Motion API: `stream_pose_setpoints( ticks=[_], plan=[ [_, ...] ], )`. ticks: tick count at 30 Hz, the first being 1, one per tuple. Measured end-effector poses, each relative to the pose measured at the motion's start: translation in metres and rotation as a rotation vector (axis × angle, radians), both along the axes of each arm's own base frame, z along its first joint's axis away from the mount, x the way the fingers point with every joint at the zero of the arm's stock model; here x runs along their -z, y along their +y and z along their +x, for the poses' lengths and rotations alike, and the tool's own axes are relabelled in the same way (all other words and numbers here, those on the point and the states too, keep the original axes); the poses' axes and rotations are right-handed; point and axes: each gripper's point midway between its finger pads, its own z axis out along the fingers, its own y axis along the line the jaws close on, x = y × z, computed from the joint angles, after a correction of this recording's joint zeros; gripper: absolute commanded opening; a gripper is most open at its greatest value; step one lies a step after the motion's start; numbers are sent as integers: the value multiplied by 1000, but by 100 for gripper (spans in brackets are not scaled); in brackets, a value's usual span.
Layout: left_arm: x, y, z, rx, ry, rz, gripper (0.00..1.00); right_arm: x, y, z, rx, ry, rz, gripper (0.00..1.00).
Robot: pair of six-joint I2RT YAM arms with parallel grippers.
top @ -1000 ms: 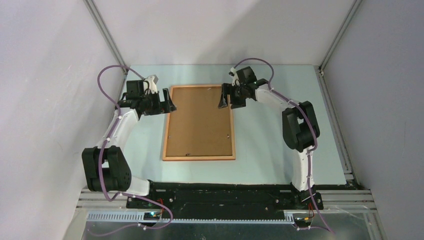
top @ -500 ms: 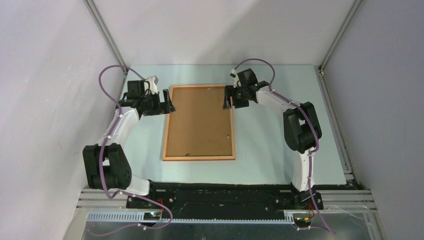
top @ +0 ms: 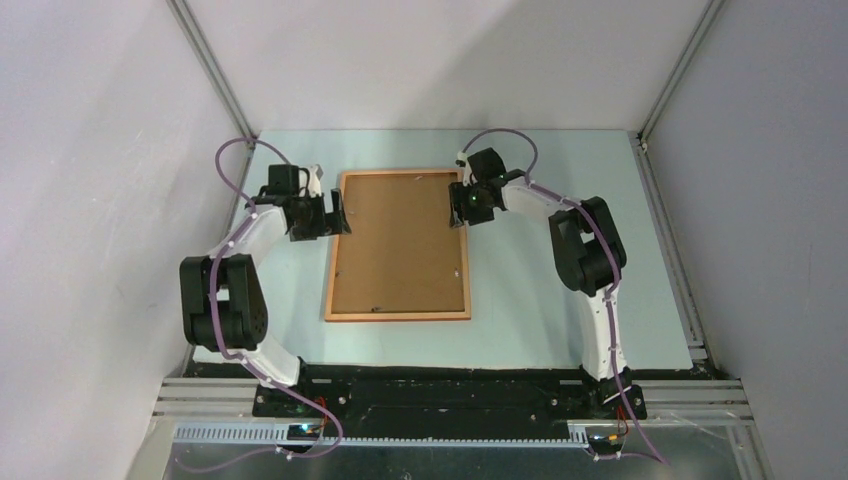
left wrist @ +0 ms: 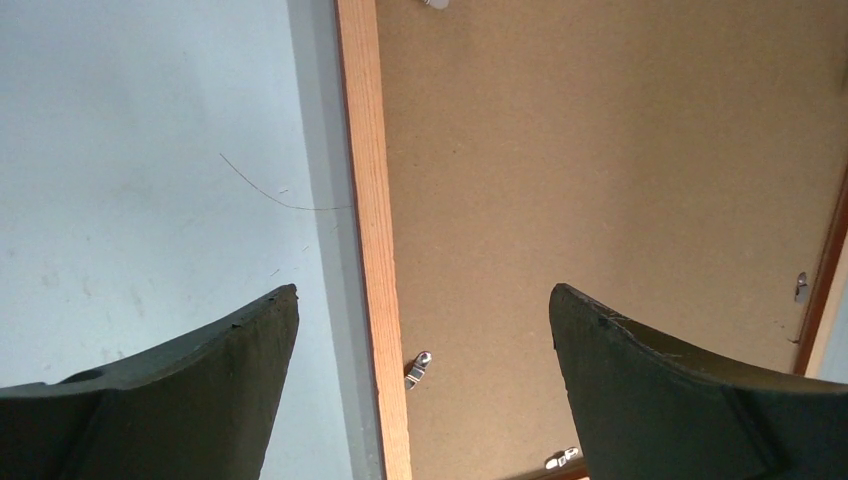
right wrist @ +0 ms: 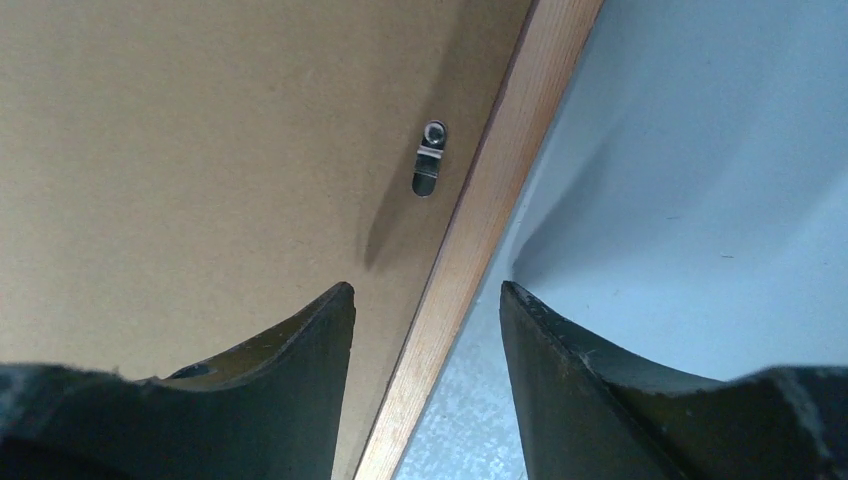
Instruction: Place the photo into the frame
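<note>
The frame [top: 398, 316] lies face down on the table, its brown backing board [top: 400, 240] up inside the orange-brown rails. The photo is out of view. My left gripper [top: 335, 212] is open and low over the upper left rail [left wrist: 372, 200], one finger over the table and one over the board [left wrist: 600, 150]. My right gripper [top: 455, 205] stands open, jaws narrower, astride the upper right rail [right wrist: 500, 180] with a gap on each side. Neither holds anything.
Small metal clips [left wrist: 418, 368] [right wrist: 430, 158] sit on the backing board along the rails. The pale blue table [top: 560, 290] is bounded by grey walls left, right and behind.
Both arms have dropped lower over the frame's upper rails. The right jaws have narrowed around the right rail. The left jaws stay wide.
</note>
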Motion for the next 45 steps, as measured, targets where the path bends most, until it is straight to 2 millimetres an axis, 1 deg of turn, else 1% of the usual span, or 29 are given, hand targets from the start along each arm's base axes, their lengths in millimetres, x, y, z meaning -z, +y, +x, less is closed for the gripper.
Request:
stream_pose_setpoints(
  ticks=[2,3,4,7,8,12,19,24,29,38,45],
  plan=[
    [4,1,0,-5,12,6,99,9,0,-2,-2,17,-12,55],
    [6,2,0,-6,17,7,99,9,0,-2,-3,17,-12,53],
    [8,2,1,-7,22,9,98,8,0,0,-4,11,-11,52],
    [12,3,2,-17,34,10,98,6,1,1,-5,7,-10,42],
    [13,3,2,-18,36,12,98,7,1,1,-5,7,-12,40],
    [11,4,5,-23,32,17,98,10,-3,2,5,6,-30,29],
    [12,5,9,-27,31,21,98,12,-6,4,25,4,-34,13],
    [20,3,10,-20,55,7,97,11,-10,5,39,-17,-22,0],
    [26,0,14,-15,73,-13,97,11,-23,1,60,-21,-18,0],
    [21,-4,34,-16,59,-38,97,11,-47,-1,100,-5,-19,0],
    [35,-8,47,-65,121,-67,96,11,-59,-6,115,5,-19,0]
  ],
)
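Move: The frame's right rail runs between the right hand's open fingers, about 2 cm below and 1 cm right of them. On the backing board, one metal clip lies some 4 cm ahead and 2 cm left of that hand, another about 12 cm back and 2 cm left. The left hand hangs about 6 cm above the frame's left rail, which lies 1 cm to its left; the upper left clip is about 5 cm ahead and 1 cm right. The right fingers sink about 1 cm astride the frame's right rail, close until they pinch it, then, keeping that grip, drag the frame roughly 5 cm to the right while turning slightly clockwise. Meanwhile the open left hand moves some 5 cm forward alongside the left rail and lowers about 3.5 cm, its fingertips tipping a little further back. ##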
